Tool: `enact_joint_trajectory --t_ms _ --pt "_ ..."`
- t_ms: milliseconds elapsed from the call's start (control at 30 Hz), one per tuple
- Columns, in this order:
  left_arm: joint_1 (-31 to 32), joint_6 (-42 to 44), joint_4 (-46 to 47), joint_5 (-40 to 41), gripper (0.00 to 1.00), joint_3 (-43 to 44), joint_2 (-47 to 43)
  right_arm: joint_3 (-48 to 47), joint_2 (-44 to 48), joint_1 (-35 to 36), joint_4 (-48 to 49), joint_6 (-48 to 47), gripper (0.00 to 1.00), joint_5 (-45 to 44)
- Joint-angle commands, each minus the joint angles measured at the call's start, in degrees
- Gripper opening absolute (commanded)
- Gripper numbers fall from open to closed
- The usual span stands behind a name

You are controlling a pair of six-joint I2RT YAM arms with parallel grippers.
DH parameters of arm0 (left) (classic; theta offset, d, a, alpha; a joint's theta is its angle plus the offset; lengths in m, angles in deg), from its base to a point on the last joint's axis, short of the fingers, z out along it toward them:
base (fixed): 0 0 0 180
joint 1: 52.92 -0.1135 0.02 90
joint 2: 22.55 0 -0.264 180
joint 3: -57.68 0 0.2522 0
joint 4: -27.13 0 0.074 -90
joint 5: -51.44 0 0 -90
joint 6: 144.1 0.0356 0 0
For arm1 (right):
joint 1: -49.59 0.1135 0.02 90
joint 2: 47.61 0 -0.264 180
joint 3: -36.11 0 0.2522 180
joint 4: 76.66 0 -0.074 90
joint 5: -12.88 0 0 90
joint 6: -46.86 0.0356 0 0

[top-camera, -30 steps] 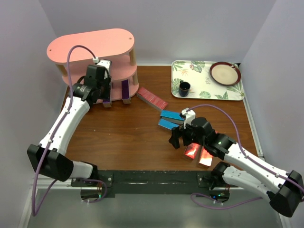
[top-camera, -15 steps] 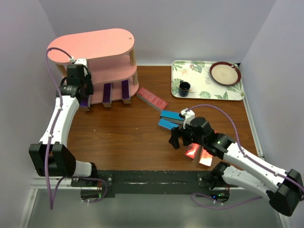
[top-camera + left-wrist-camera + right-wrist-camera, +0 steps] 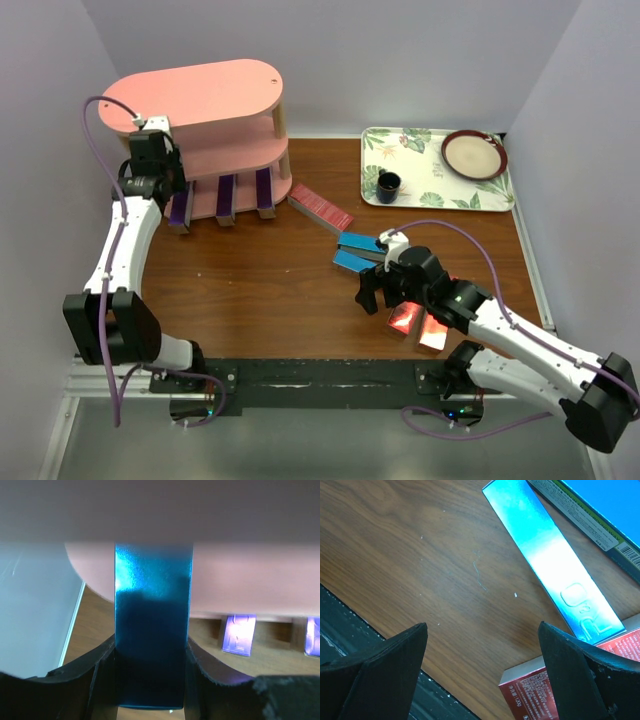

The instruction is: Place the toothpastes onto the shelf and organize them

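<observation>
My left gripper [image 3: 150,152] is at the left end of the pink shelf [image 3: 215,95], level with its middle board. In the left wrist view it [image 3: 152,680] is shut on a metallic blue toothpaste [image 3: 152,625], whose far end reaches under a pink board [image 3: 240,585]. Three purple toothpastes [image 3: 180,210] [image 3: 225,200] [image 3: 263,193] stand along the shelf's bottom tier. A red one [image 3: 320,208] and two blue ones [image 3: 362,243] [image 3: 352,262] lie on the table. My right gripper [image 3: 385,290] [image 3: 482,675] hovers open over wood, beside a blue carton [image 3: 555,560] and a red carton [image 3: 545,690].
A floral tray [image 3: 440,190] at the back right holds a dark cup [image 3: 388,184] and a brown-rimmed plate [image 3: 474,153]. Two red cartons [image 3: 405,318] [image 3: 433,333] lie under my right arm near the front edge. Walls close in on both sides.
My left arm has swung left from the shelf's front to its left end, carrying the blue toothpaste. This uncovered the leftmost purple carton. The right arm has not moved.
</observation>
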State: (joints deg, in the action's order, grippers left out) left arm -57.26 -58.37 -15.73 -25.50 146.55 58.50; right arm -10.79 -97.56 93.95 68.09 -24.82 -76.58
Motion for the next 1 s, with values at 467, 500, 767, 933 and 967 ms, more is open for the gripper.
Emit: enact_joint_trajectory --t_ms 467,500,767,933,967 --pt "-0.67 1.46 5.55 -0.84 0.55 3.47 0.78 -1.92 -0.76 0.29 0.23 -0.31 0.97 -0.62" --pt "-0.67 1.55 5.63 -0.76 0.58 3.38 0.6 -1.84 -0.85 0.29 0.23 -0.31 0.97 -0.71" --pt "-0.76 1.46 5.64 -0.84 0.71 3.11 -0.72 -2.01 -0.58 0.38 0.14 -0.14 0.97 0.78" --pt "-0.67 0.58 7.03 -0.84 0.73 -0.48 -3.79 -1.75 -0.32 0.29 0.23 0.04 0.97 0.87" --pt "-0.67 0.49 7.56 -0.67 0.73 -1.45 -5.37 -1.75 -0.41 0.29 0.31 0.13 0.97 0.96"
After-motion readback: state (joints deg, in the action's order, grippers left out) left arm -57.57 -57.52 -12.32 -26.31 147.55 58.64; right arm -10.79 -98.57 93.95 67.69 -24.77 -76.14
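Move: The left hand still grips the near end of a blue toothpaste box, and the left end of the middle shelf, where it goes, is about 7 cm ahead, level sideways and 3 cm below. On the bottom shelf, some 18 cm lower than the hand, the leftmost purple toothpaste stands about 8 cm right and 4 cm ahead, the middle purple one 18 cm right and 5 cm ahead. From the idle right hand that shelf spot is roughly 27 cm ahead, 48 cm left and 8 cm higher. The left hand eases the gripped blue box forward by about 1.5 cm, deeper onto the left end of the middle shelf, keeping its direction, and then stays there for a moment. The fingers then open from about half to nearly three quarters, coming clear of the box's two sides, and the hand lifts off by some 2 cm with a slight tilt up of the fingertips, just starting to draw back. ##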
